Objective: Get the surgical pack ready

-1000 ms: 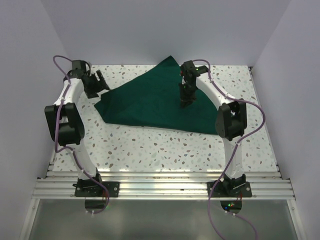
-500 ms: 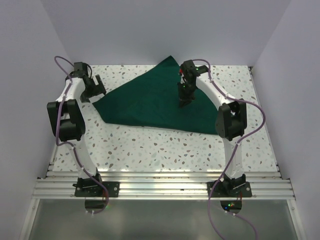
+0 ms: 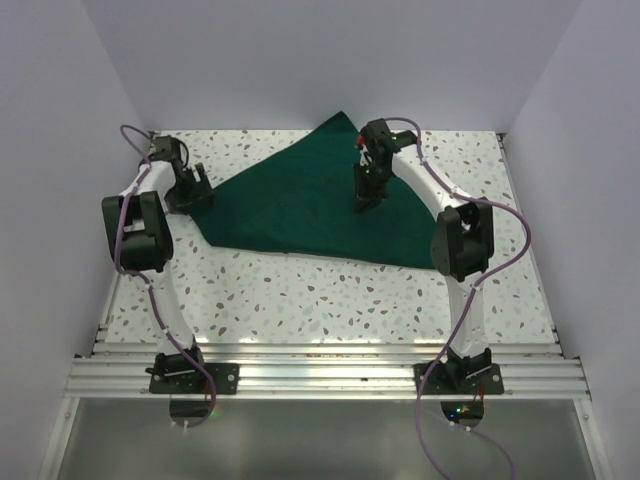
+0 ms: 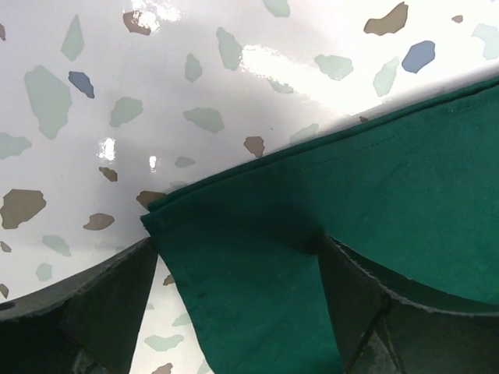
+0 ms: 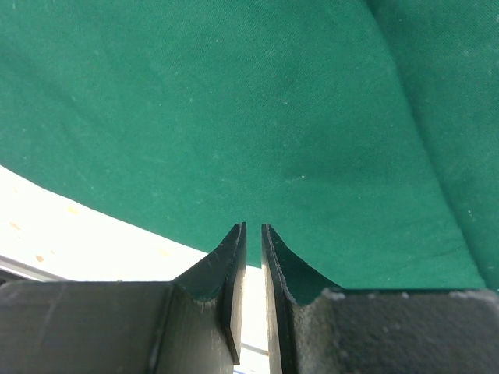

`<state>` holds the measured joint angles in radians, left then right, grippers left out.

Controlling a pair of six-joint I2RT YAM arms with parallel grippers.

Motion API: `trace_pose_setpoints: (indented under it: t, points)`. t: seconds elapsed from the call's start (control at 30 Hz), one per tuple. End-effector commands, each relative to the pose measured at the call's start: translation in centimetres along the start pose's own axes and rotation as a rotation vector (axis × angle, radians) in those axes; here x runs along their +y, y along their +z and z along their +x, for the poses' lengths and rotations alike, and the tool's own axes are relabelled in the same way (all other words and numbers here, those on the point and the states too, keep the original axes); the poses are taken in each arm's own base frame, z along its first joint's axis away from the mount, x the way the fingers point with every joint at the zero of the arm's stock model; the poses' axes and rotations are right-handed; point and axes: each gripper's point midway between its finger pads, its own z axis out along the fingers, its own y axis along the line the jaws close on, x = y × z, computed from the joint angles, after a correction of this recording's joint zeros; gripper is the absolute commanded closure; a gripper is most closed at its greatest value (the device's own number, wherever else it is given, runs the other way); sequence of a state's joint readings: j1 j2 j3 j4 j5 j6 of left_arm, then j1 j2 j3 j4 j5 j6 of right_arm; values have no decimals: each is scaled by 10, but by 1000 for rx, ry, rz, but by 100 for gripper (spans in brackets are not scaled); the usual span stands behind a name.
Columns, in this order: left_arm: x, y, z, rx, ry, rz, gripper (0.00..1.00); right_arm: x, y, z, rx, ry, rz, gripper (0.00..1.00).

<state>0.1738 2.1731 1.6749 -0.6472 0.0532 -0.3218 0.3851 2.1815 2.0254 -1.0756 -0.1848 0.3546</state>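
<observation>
The surgical pack shows only as a dark green cloth [image 3: 300, 205], folded into a flat triangle on the speckled table [image 3: 300, 290]. My left gripper [image 3: 190, 188] is open at the cloth's left corner. In the left wrist view that corner of the cloth [image 4: 257, 257] lies between the spread fingers of the left gripper [image 4: 238, 241], touching neither. My right gripper [image 3: 367, 203] points down at the cloth's right half. In the right wrist view the right gripper [image 5: 253, 226] is shut to a thin slit, its tips well above the cloth [image 5: 234, 117], with nothing seen pinched.
White walls close in the table on the left, back and right. The cloth's far tip [image 3: 340, 118] reaches the back wall. An aluminium rail [image 3: 320, 370] with both arm bases runs along the near edge. Purple cables loop off both arms.
My left arm has swung in and down to the cloth's left corner, and its jaws have opened wider. The right gripper has shifted only slightly and stayed shut.
</observation>
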Motion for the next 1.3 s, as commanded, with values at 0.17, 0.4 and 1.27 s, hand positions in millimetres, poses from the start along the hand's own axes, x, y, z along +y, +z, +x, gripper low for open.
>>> trace_pose_setpoints:
  t: [0.17, 0.4, 1.27]
  points:
    - [-9, 22, 49, 116, -7, 45, 29, 13, -13, -22, -66, -11, -44, 83]
    - [-15, 16, 40, 102, 8, 90, 62, 16, -12, -37, -116, 23, -40, 83]
    - [-114, -115, -28, -125, -37, 516, 100, 45, 42, -127, -327, 10, -173, 88]
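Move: The cloth's near-left folded corner lies under the left hand's open fingers, about 3 cm to its left, 1 cm ahead and a centimetre or so below. The cloth's lower bend is roughly 7 cm back and 2 cm to the hand's right. From the right hand, that folded corner is some 40 cm left, 4 cm ahead and 10 cm down. The cloth's far tip lies about 24 cm ahead of the right hand, 4 cm left and 11 cm below. The left fingers close from wide open to shut, pinching the cloth's left end as the hand slides right at table height. It then lifts about 8 cm while still going right, some 7 cm in all, its left side dipping about 20 degrees. The right hand, fingers nearly shut, travels about 10 cm forward and 4 cm left over the cloth towards its far tip, its fingertips swinging forward. ##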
